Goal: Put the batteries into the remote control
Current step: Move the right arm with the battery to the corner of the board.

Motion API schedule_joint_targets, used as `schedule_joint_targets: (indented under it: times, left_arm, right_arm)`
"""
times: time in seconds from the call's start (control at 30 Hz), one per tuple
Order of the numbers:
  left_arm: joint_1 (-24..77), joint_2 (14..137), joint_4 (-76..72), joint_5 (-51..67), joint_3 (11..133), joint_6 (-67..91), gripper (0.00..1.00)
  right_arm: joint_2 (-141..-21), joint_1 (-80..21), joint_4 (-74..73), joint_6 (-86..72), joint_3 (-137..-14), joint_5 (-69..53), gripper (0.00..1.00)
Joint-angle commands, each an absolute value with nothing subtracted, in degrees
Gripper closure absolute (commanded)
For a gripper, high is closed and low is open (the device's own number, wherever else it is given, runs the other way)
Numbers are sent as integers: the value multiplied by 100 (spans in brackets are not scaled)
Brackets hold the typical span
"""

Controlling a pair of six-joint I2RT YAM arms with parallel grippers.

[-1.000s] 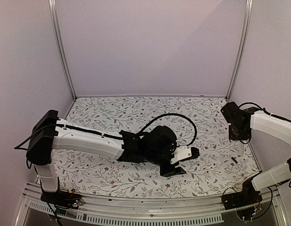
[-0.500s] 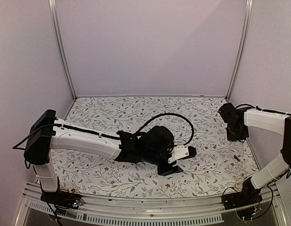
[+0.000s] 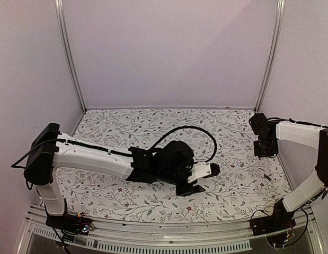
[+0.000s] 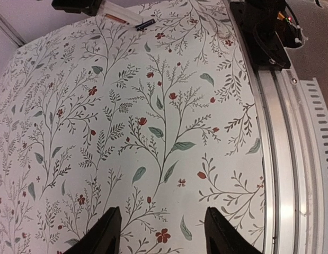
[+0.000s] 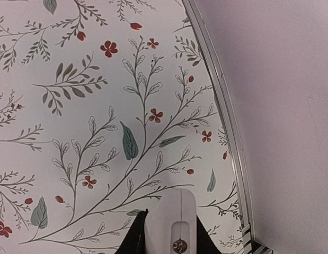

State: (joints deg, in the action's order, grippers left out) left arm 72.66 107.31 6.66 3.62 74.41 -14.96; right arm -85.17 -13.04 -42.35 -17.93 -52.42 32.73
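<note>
My right gripper [image 3: 265, 153] hangs near the table's right edge, shut on the white remote control [image 3: 267, 168], which points down at the cloth. In the right wrist view the remote's rounded end [image 5: 171, 211], with a seam and a small screw, sticks out between the black fingers of the right gripper [image 5: 170, 235]. A dark battery [image 4: 145, 24] lies on the cloth beside the white bar [image 4: 121, 18], which shows an orange-red streak. My left gripper [image 3: 198, 182] is at mid-table, far from them. Seen from its own wrist, the left gripper [image 4: 161, 214] is open over bare cloth.
The floral cloth covers the table. A metal rail [image 4: 283, 159] runs along the near edge, with the right arm's base [image 4: 259, 32] on it. The right wall [image 5: 280, 106] and its frame strip [image 5: 216, 95] stand close to the right gripper. A black cable [image 3: 190, 131] loops over the left wrist.
The right wrist has turned and lowered, so the remote now points down at the table by the dark battery. The left gripper has drifted a little to the left.
</note>
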Motion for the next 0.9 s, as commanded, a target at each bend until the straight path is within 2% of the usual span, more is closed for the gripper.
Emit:
schedule_joint_targets:
  times: [0.0, 0.2, 0.37, 0.53, 0.77, 0.87]
  left_arm:
    - [7189, 10568, 478, 420, 7271, -1512, 45]
    - [7181, 10692, 238, 785, 7277, -1552, 45]
    - [7269, 11239, -172, 1362, 7628, -1831, 45]
    - [7325, 12090, -19, 1958, 8605, -2299, 45]
    - [7356, 13663, 751, 2095, 10639, -2205, 44]
    - [7363, 13983, 866, 2113, 10947, -2097, 44]
  right_arm:
    - [-8286, -1286, -4155, -2037, -5218, 2248, 100]
    - [-7471, -1291, -4253, -2299, -5213, 1536, 100]
    - [-6855, -1294, -4365, -2338, -5584, 1498, 100]
    - [-6797, -1286, -4650, -2267, -6085, 1565, 100]
    - [-7118, -1113, -5046, -1980, -6304, 1990, 100]
    - [-7412, -1105, -5154, -1864, -6181, 2119, 100]
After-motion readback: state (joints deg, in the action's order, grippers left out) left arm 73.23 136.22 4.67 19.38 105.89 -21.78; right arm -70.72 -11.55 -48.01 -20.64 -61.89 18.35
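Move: The dark loose battery lies on the table at the lower end of the remote control, about 6 cm back, 2 cm to the right and 8 cm below the right hand. That hand already holds the remote by its other end; the remote's middle is some 3 cm back, 1 cm right and 4 cm below. From the empty left hand, the battery is roughly 36 cm to the right, 12 cm ahead and 12 cm below. The loose battery is left behind as the remote, still gripped in the right hand, comes up off it: that hand first swings left about 5 cm, bringing its fingers closer to straight down, then climbs some 11 cm before easing slightly back right and down. The left hand, fingers staying half open, heads right about 13 cm and somewhat down towards the battery, turning clockwise. ##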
